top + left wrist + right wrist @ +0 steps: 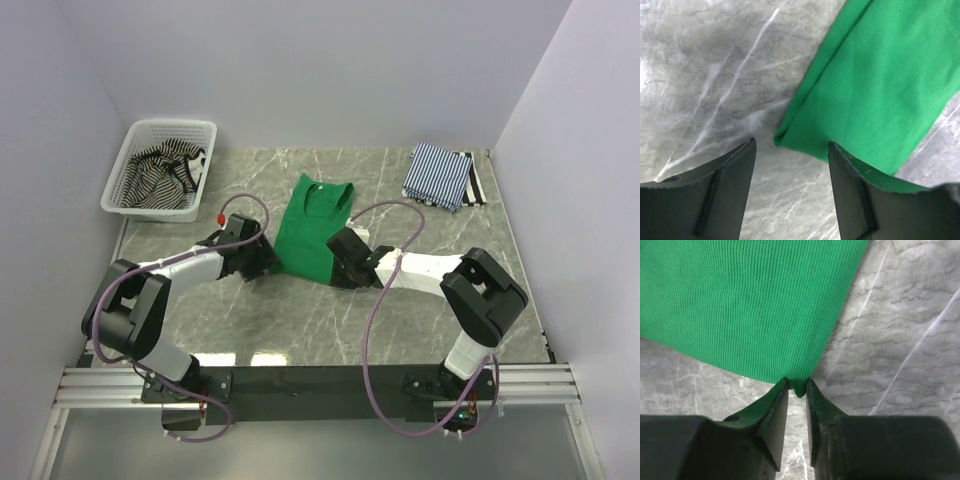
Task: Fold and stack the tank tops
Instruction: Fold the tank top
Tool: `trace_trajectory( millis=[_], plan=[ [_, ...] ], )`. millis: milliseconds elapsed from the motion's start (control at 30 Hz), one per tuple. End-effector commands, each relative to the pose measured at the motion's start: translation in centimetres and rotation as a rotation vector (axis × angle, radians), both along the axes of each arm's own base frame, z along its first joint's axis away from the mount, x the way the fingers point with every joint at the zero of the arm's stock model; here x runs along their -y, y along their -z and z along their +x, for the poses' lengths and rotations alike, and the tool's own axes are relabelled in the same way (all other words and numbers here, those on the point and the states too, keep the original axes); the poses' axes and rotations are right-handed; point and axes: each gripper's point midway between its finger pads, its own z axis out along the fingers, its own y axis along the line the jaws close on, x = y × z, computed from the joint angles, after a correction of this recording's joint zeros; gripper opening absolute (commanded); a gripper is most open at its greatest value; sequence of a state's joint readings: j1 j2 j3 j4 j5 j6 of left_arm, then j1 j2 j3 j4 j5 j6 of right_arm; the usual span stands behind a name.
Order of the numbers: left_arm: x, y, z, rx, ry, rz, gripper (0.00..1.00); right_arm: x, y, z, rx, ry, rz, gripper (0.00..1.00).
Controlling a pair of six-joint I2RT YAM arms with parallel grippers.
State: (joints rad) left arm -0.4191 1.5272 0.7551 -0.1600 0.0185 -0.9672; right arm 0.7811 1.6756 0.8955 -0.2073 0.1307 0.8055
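The bright green tank top [312, 232] lies spread flat in the middle of the table, neckline at the far end. My right gripper [797, 385] is shut on its near right corner [799, 388], pinching the hem. My left gripper [791, 150] is open just before the near left corner [785, 139] of the green top, one finger at each side of it. The blue-and-white striped top [437, 175] lies folded at the far right, on a folded black-and-white striped cloth [474, 186]. Another black-and-white striped top [165, 172] lies crumpled in the basket.
A white mesh basket [135, 141] stands at the far left corner. White walls close in the table on three sides. Both arms reach in low from the near edge, cables [372, 320] looping over the table.
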Motion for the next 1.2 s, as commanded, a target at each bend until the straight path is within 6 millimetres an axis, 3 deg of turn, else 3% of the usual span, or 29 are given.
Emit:
trace_trajectory(
  millis=[0,133,200,233,333,400,567,700,800,933,1033,1167],
  plan=[
    [0.1,0.1,1.0,0.029,-0.028,-0.012,0.63,-0.2,0.0,0.3,0.012,0.008,0.0,0.24],
    [0.2,0.6,1.2,0.022,-0.032,-0.012,0.54,0.0,0.0,0.0,0.006,0.0,-0.005,0.15],
    [0.2,0.9,1.2,0.016,-0.031,-0.01,0.43,0.1,0.0,-0.2,0.0,-0.007,-0.008,0.12],
    [0.2,1.1,1.1,0.013,-0.032,-0.01,0.28,0.1,0.0,-0.4,-0.004,-0.011,-0.006,0.1],
    [0.1,1.5,0.5,0.001,-0.03,-0.007,0.08,0.4,0.2,-1.1,-0.019,-0.026,-0.01,0.05],
    [0.0,1.2,-0.3,0.0,-0.025,-0.012,0.01,0.7,0.3,-1.9,-0.034,-0.042,-0.01,0.05],
    [0.0,-0.1,-3.1,-0.008,-0.009,-0.018,0.01,0.6,0.0,-4.6,-0.055,-0.105,-0.042,0.03],
    [-1.8,-0.3,-5.4,-0.033,-0.04,0.027,0.01,-1.0,-0.3,-8.8,-0.071,-0.212,-0.063,0.02],
    [-3.3,0.0,-8.6,-0.108,-0.055,0.068,0.01,-2.0,-0.5,-12.4,-0.114,-0.301,-0.061,0.01],
    [-4.2,-0.6,-11.6,-0.136,-0.052,0.11,0.01,-2.6,-2.2,-15.0,-0.11,-0.372,-0.058,0.0],
    [-4.9,-2.5,-11.4,-0.084,-0.06,0.131,0.01,-3.4,-4.5,-14.4,-0.074,-0.376,-0.035,0.0],
    [-4.5,-7.0,-7.7,0.042,-0.075,0.136,0.01,-4.2,-6.5,-11.9,-0.021,-0.368,-0.069,0.0]
  ],
)
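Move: The folded tank top's near left corner lies just under the left fingertips, about 1 cm ahead and 1 cm down. Its near right corner is between the half-shut right fingers. From the left hand, the tank top's left strap is some 25 cm ahead and 7 cm right; the basket is about 28 cm ahead and 31 cm left. From the right hand, its right strap is roughly 26 cm ahead and 4 cm right; the striped stack is some 30 cm ahead and 29 cm right. The tank top's two near corners get pinched, the left hand first sinking about 1 cm onto its corner while the right closes in place. Both hands then drag the cloth back towards the bases, left by 11 cm and right by 15, drifting a few centimetres left and rising near the end; the right wrist swings about 20 degrees counter-clockwise. ##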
